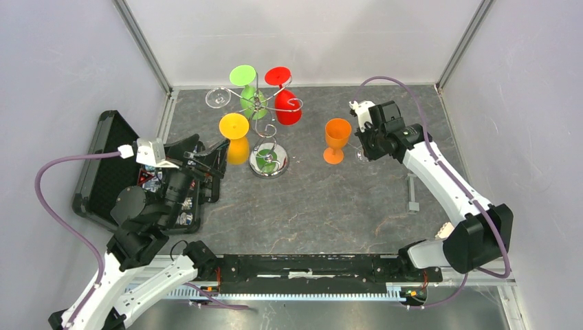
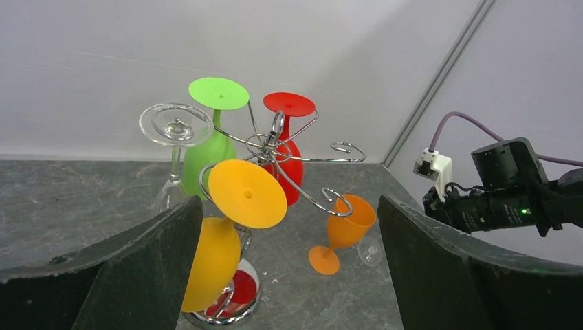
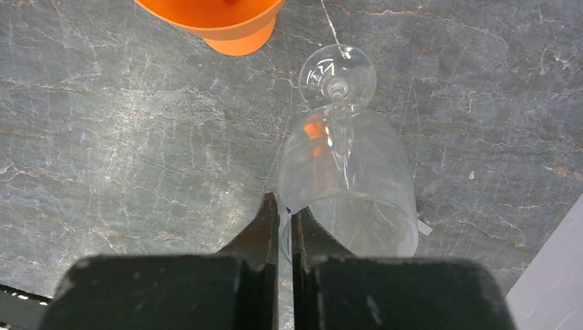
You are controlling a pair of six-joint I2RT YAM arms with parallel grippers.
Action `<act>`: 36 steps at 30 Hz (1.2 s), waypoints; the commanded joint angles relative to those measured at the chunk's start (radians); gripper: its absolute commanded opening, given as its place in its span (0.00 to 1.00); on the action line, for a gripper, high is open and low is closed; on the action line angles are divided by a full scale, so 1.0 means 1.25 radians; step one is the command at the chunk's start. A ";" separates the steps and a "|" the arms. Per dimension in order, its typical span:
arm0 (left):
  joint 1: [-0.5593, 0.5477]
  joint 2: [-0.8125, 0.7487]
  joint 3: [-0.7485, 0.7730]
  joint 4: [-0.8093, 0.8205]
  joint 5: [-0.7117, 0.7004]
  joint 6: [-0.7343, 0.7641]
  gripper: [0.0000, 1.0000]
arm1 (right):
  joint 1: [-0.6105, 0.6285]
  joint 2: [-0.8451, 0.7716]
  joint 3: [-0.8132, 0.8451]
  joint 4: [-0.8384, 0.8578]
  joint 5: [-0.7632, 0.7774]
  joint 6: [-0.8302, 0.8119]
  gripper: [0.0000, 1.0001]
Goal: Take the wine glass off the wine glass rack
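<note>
The wine glass rack (image 1: 278, 167) (image 2: 340, 146) stands at the middle back. Green (image 1: 251, 102), red (image 1: 287, 106), yellow (image 1: 237, 148) and clear (image 1: 218, 97) glasses hang upside down from it. My right gripper (image 3: 284, 203) (image 1: 364, 141) is shut on the rim of another clear wine glass (image 3: 344, 185), which is upright with its foot (image 1: 362, 157) at the table beside an upright orange glass (image 1: 336, 141). To the left, my left gripper (image 1: 210, 157) (image 2: 289, 206) stands open and empty, close to the yellow glass (image 2: 213, 258).
An open black case (image 1: 103, 172) with small tools lies at the left under my left arm. A small grey metal piece (image 1: 412, 192) lies at the right. White walls close in the back and both sides.
</note>
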 commanded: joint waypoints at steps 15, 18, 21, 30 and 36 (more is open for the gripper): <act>-0.002 0.025 0.002 0.018 0.047 0.014 1.00 | -0.020 0.030 0.011 0.019 -0.013 -0.037 0.08; -0.002 0.030 0.009 0.011 0.056 0.014 1.00 | -0.023 0.037 0.019 0.019 -0.014 -0.041 0.15; -0.002 0.034 0.014 0.005 0.058 0.013 1.00 | -0.027 0.048 0.030 0.019 -0.014 -0.045 0.24; -0.002 0.035 0.023 0.004 0.055 0.017 1.00 | -0.037 0.087 0.099 0.014 0.008 -0.042 0.39; -0.002 0.035 0.022 0.003 0.049 0.015 1.00 | -0.040 0.122 0.157 0.002 0.027 -0.046 0.46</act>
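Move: The right hand pinches the clear wine glass by the left side of its rim, the glass leaning with its foot forward. It goes to bare table about 4 cm ahead, 3 cm to the right and 17 cm below. The orange glass stands some 6 cm ahead and 7 cm left, its middle 9 cm lower; the rack's post is 5 cm ahead and 26 cm left, its middle 3 cm lower. From the left hand that spot is about 16 cm ahead, 36 cm right and 41 cm down. Still pinching the clear glass's rim, the right hand eases straight down about 1 cm to set the foot on the table beside the orange glass, then opens its fingers to nearly half while sinking another centimetre. With the rim released, it moves forward some 3 cm and up 2 to 3 cm, fingers still opening around the near-left part of the rim; the wrist hardly turns. ##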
